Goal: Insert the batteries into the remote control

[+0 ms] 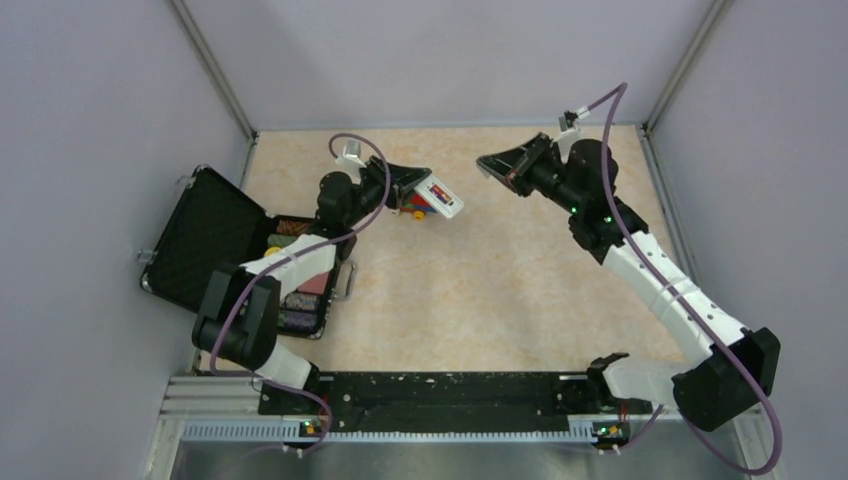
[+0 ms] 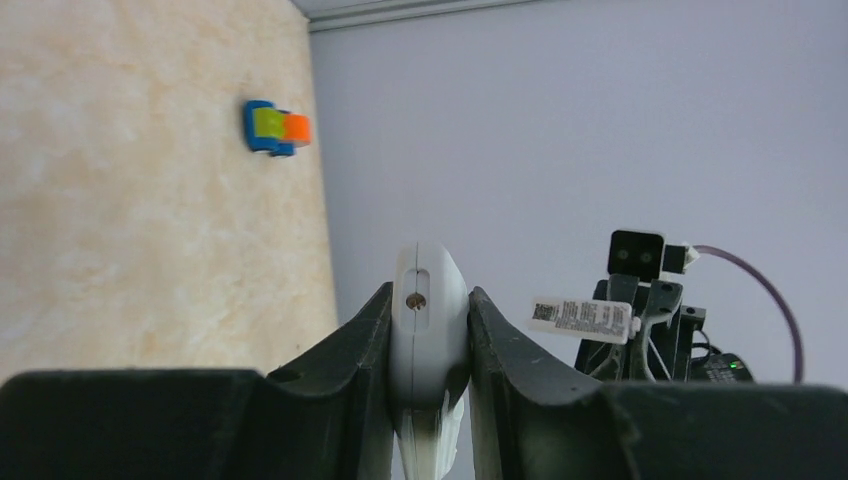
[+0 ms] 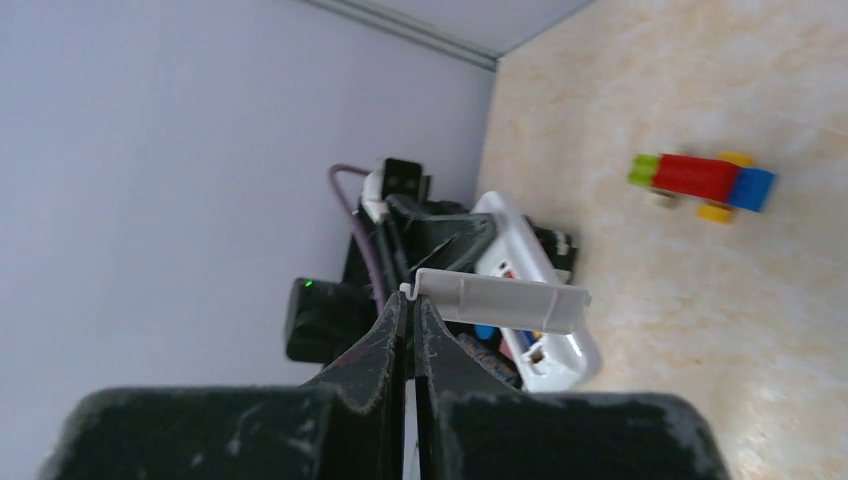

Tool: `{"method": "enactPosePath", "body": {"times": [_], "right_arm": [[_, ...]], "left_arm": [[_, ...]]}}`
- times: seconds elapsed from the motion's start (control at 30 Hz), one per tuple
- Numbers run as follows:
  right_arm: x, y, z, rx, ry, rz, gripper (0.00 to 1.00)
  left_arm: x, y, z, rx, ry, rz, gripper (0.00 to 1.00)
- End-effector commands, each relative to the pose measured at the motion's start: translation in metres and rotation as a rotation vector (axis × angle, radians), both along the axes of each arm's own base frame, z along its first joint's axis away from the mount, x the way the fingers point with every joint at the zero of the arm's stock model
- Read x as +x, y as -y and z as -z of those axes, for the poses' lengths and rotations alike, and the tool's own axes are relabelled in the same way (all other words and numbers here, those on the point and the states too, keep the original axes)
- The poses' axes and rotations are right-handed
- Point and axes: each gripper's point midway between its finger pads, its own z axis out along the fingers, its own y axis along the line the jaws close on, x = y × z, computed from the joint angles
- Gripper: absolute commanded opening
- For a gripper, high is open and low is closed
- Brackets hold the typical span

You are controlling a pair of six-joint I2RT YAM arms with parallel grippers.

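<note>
My left gripper (image 1: 424, 181) is shut on the white remote control (image 1: 441, 196) and holds it above the table, open back facing up. In the left wrist view the remote (image 2: 430, 330) sits end-on between the fingers. Small red and dark marks in its battery bay look like the batteries (image 1: 440, 192); a red-orange bit (image 3: 508, 273) and a blue bit (image 3: 485, 331) show there. My right gripper (image 1: 488, 166) is shut on the edge of the white back cover (image 3: 500, 300) and holds it in the air, a short way right of the remote (image 3: 535, 350).
The multicoloured toy brick car (image 1: 417, 209) lies on the table under the remote, and it also shows in the right wrist view (image 3: 703, 180) and the left wrist view (image 2: 275, 127). An open black case (image 1: 215, 240) with poker chips (image 1: 300, 300) sits at the left. Walls enclose the table.
</note>
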Motion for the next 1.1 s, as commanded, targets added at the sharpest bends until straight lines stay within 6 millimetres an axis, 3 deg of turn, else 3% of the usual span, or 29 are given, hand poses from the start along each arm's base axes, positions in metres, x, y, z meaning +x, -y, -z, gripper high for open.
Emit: {"method": "enactPosePath", "body": {"times": [0.0, 0.43, 1.07], "right_arm": [[-0.025, -0.015, -0.071, 0.162, 0.249, -0.161, 0.0], [-0.051, -0.037, -0.103, 0.334, 0.404, -0.333, 0.0], [-0.041, -0.057, -0.073, 0.371, 0.259, -0.384, 0.0]], "left_arm": [[-0.006, 0.014, -0.082, -0.217, 0.151, 0.088, 0.0], [-0.001, 0.04, -0.106, -0.348, 0.117, 0.121, 0.0], [0.001, 0.045, -0.117, -0.427, 0.096, 0.123, 0.0]]}}
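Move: The right hand, gripping the thin white battery cover, has the middle of the remote control about 3 cm ahead, 8 cm to its left and 9 cm below. From the left hand, which holds the remote by one end, that cover is some 12 cm to the right, 3 cm back and 7 cm higher. The toy train lies on the table, about 11 cm ahead of the left hand, 4 cm to its left and 24 cm down. No new contact can be made out: both hands keep their grips and bring the battery cover and the remote together. The left hand lifts the remote about 8 cm, shifting right and rolling its right side up some 20 degrees. The right hand carries the cover up, left and slightly back, swinging counter-clockwise and tipping its fingers upward, then eases down a little while still edging left. ##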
